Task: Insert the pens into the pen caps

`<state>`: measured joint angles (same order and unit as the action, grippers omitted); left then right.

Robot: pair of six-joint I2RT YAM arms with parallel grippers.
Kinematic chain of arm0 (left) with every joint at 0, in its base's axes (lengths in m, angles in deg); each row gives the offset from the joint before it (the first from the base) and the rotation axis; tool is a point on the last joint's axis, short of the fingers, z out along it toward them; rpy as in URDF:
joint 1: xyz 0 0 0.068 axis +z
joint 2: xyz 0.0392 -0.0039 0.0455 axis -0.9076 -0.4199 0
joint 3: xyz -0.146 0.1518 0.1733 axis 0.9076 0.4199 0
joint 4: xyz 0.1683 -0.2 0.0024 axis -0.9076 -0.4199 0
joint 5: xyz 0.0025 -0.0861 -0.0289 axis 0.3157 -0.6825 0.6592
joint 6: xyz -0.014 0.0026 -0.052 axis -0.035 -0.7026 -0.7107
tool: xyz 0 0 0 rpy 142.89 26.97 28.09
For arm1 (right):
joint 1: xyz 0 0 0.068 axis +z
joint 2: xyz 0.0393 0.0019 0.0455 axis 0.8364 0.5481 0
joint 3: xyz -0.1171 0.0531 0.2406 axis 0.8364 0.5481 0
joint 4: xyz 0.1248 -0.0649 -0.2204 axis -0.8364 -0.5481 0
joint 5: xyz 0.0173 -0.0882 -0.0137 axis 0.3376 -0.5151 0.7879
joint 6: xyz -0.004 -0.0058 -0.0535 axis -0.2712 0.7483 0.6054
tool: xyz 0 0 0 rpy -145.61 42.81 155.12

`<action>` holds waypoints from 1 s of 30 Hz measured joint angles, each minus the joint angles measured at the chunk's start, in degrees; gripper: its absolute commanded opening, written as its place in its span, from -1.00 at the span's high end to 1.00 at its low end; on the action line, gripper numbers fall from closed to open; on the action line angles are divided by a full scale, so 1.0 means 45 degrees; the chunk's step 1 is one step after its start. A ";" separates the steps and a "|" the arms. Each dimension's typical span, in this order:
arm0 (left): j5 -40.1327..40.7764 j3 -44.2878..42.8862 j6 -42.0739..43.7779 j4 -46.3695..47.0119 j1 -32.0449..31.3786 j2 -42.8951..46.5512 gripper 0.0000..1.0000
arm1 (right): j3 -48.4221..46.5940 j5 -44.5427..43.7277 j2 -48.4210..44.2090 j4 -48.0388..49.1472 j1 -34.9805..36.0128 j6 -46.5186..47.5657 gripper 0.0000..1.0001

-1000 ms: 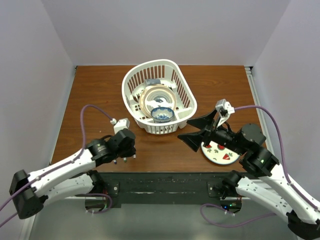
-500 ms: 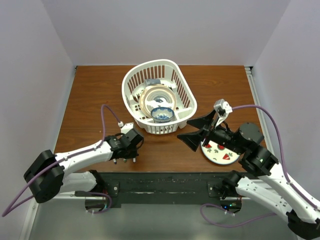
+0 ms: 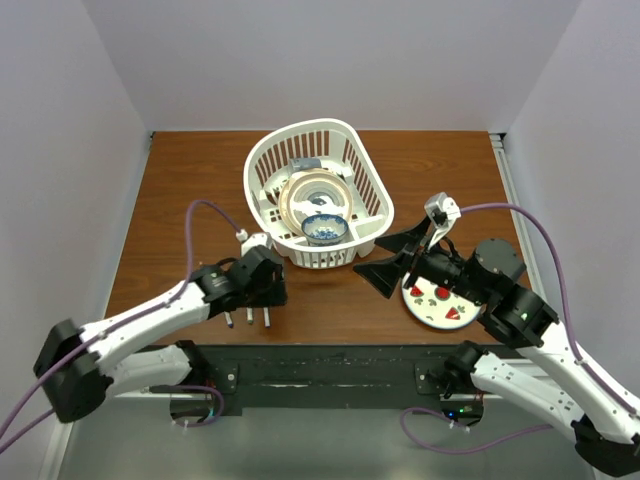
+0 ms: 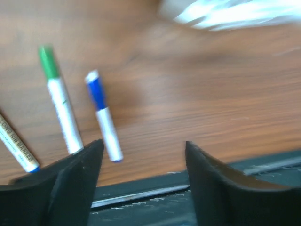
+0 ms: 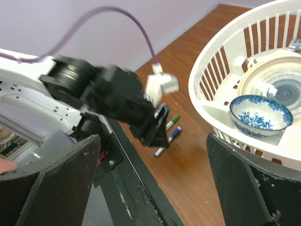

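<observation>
Three white-barrelled pens lie side by side near the table's front edge. One pen (image 4: 63, 117) wears a green cap (image 4: 48, 61). A second pen (image 4: 108, 134) wears a blue cap (image 4: 96, 92). The third pen (image 4: 16, 141) is cut off at the left, so its cap is hidden. From above the pens (image 3: 248, 318) show just in front of my left gripper (image 3: 256, 292). My left gripper (image 4: 141, 160) is open and holds nothing, with the pens beside its left finger. My right gripper (image 3: 388, 256) hangs wide open and holds nothing, to the right of the basket.
A white slatted basket (image 3: 262, 170) stands at the table's middle back and holds a blue patterned bowl (image 3: 325, 230) and plates. A small white plate (image 3: 432, 312) with red strawberry prints lies under my right arm. The black front rail (image 3: 330, 358) runs close to the pens.
My left gripper has gone from shut to open and its arm has swung, with the wrist shifting slightly right. The pens stay in place. My right gripper stays open and has edged slightly left.
</observation>
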<state>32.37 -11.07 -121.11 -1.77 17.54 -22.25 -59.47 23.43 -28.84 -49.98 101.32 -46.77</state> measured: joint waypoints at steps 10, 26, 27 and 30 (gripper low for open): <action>0.0087 -0.1996 0.2943 0.2234 0.0000 0.6377 -0.97 | -0.0107 -0.1132 -0.0078 -0.1501 0.0000 -0.0432 -0.97; -0.2837 0.0461 0.5761 0.6246 0.0000 0.7402 -0.97 | 0.1049 -0.2166 -0.0019 -0.1802 0.0000 -0.2001 -0.97; -0.2929 0.0457 0.5809 0.6353 0.0000 0.7417 -0.97 | 0.1093 -0.2220 -0.0015 -0.1797 0.0000 -0.2016 -0.97; -0.3050 0.0457 0.5897 0.6640 0.0000 0.7480 -0.97 | 0.1132 -0.2322 0.0068 -0.1758 0.0000 -0.2064 -0.97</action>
<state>18.64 -9.01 -94.57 28.11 17.54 11.41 -54.38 12.98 -28.53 -57.89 101.32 -56.05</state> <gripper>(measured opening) 0.985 0.986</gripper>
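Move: The left hand, half open, is already clear of the blue-capped pen, whose middle lies about 2 cm ahead, 3 cm left and 5 below. On the same table top, the green-capped pen is roughly 4 cm ahead and 7 left of that hand, the grey-capped pen some 2 ahead and 14 left. The basket's middle is about 32 ahead and 14 right, near its height. From the right hand, the blue-capped pen lies some 26 cm left, 1 ahead and 33 below. Nothing is touched: the left hand rises quickly straight away from the row of three pens, about 23 cm in all, its fingers opening the rest of the way as the wrist tips up some 50 degrees and swings to face ahead and right. Meanwhile the right hand, empty and still wide open, sinks about 7 cm beside the basket, tipping slightly down and turning a little clockwise. ##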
